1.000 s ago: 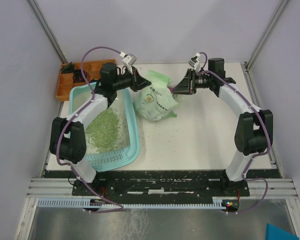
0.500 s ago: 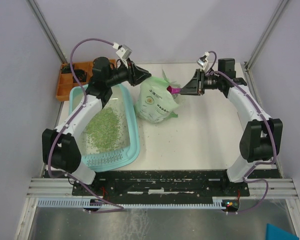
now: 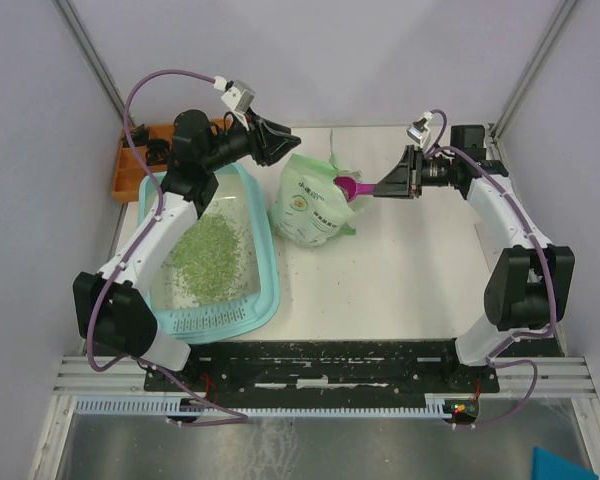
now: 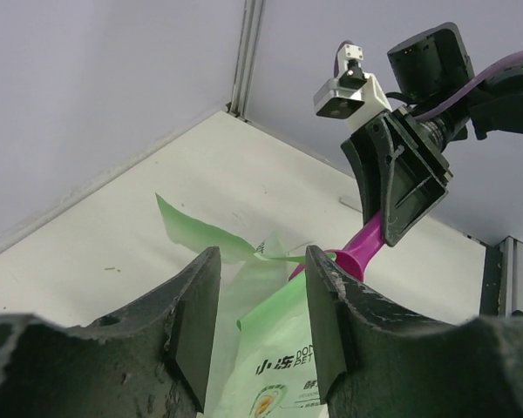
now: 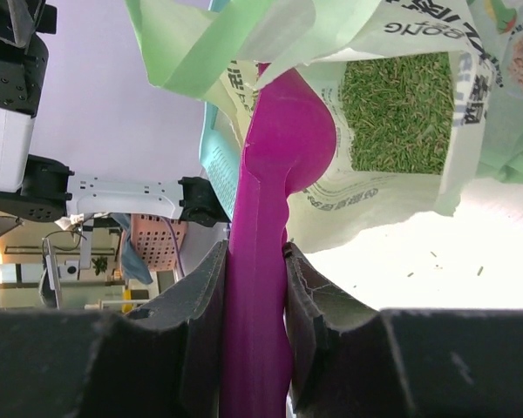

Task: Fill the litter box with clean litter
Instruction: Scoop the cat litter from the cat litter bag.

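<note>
The light-teal litter box [image 3: 271, 272] lies at the left with a patch of green clean litter [image 3: 208, 256] spread inside it. More litter [image 5: 399, 111] shows inside the open pale green bag [image 3: 314, 206]. My left gripper [image 3: 286, 149] hangs open above the bag's back left edge, and nothing sits between its fingers [image 4: 190, 322]; the bag [image 4: 283, 370] shows through the gap. My right gripper [image 3: 379, 188] is shut on the handle of a magenta scoop [image 3: 351, 187], whose bowl [image 5: 289, 131] sits at the bag's mouth.
An orange compartment tray [image 3: 130, 168] stands behind the litter box at the back left corner. The bag's torn top flap [image 4: 200, 237] sticks up between the two grippers. Grey walls close in the table's back and sides.
My left gripper has opened, let go of the bag's top edge and risen back to the left. My right gripper has drawn back to the right, pulling the scoop out of the bag.
</note>
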Controlling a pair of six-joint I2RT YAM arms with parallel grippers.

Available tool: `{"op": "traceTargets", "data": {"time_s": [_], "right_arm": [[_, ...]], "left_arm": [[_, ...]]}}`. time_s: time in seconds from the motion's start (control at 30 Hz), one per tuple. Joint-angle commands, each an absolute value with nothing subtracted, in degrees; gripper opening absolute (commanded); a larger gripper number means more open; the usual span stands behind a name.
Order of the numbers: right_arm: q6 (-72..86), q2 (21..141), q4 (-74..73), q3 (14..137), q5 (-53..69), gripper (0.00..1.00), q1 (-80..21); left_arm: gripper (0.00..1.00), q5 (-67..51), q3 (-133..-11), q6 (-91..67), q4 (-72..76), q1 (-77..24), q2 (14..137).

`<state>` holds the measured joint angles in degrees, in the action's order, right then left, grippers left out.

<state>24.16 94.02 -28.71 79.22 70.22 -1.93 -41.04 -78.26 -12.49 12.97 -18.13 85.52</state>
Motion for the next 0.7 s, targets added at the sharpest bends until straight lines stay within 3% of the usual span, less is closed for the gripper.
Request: {"op": "traceTargets", "data": {"time_s": [0.0, 0.67], "right_arm": [[19.4, 91.1, -32.2, 79.7, 74.3, 0.02, 0.5], [-7.8, 94.7, -65.8, 88.8, 76.7, 0.02, 10.8]], "left_arm": [[0.51, -39.4, -79.8, -9.8, 13.0, -18.4, 82.9], [0.51, -34.0, -78.0, -5.4, 7.7, -18.4, 76.4]]}}
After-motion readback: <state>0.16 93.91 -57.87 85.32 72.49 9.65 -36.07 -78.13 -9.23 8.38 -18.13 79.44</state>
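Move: The right hand holds the magenta scoop, its bowl in the bag's mouth about 7 cm to the left, level fore and aft and some 4 cm lower; the bag's body is roughly 13 cm left, 1 cm back. The litter box's middle is about 39 cm left and 12 cm back, 18 cm down. From the open left hand the mouth is around 13 cm right, 7 cm back and 16 cm down. Right hand draws the held scoop about 7 cm right, out of the bag's mouth; open left hand rises slightly. ##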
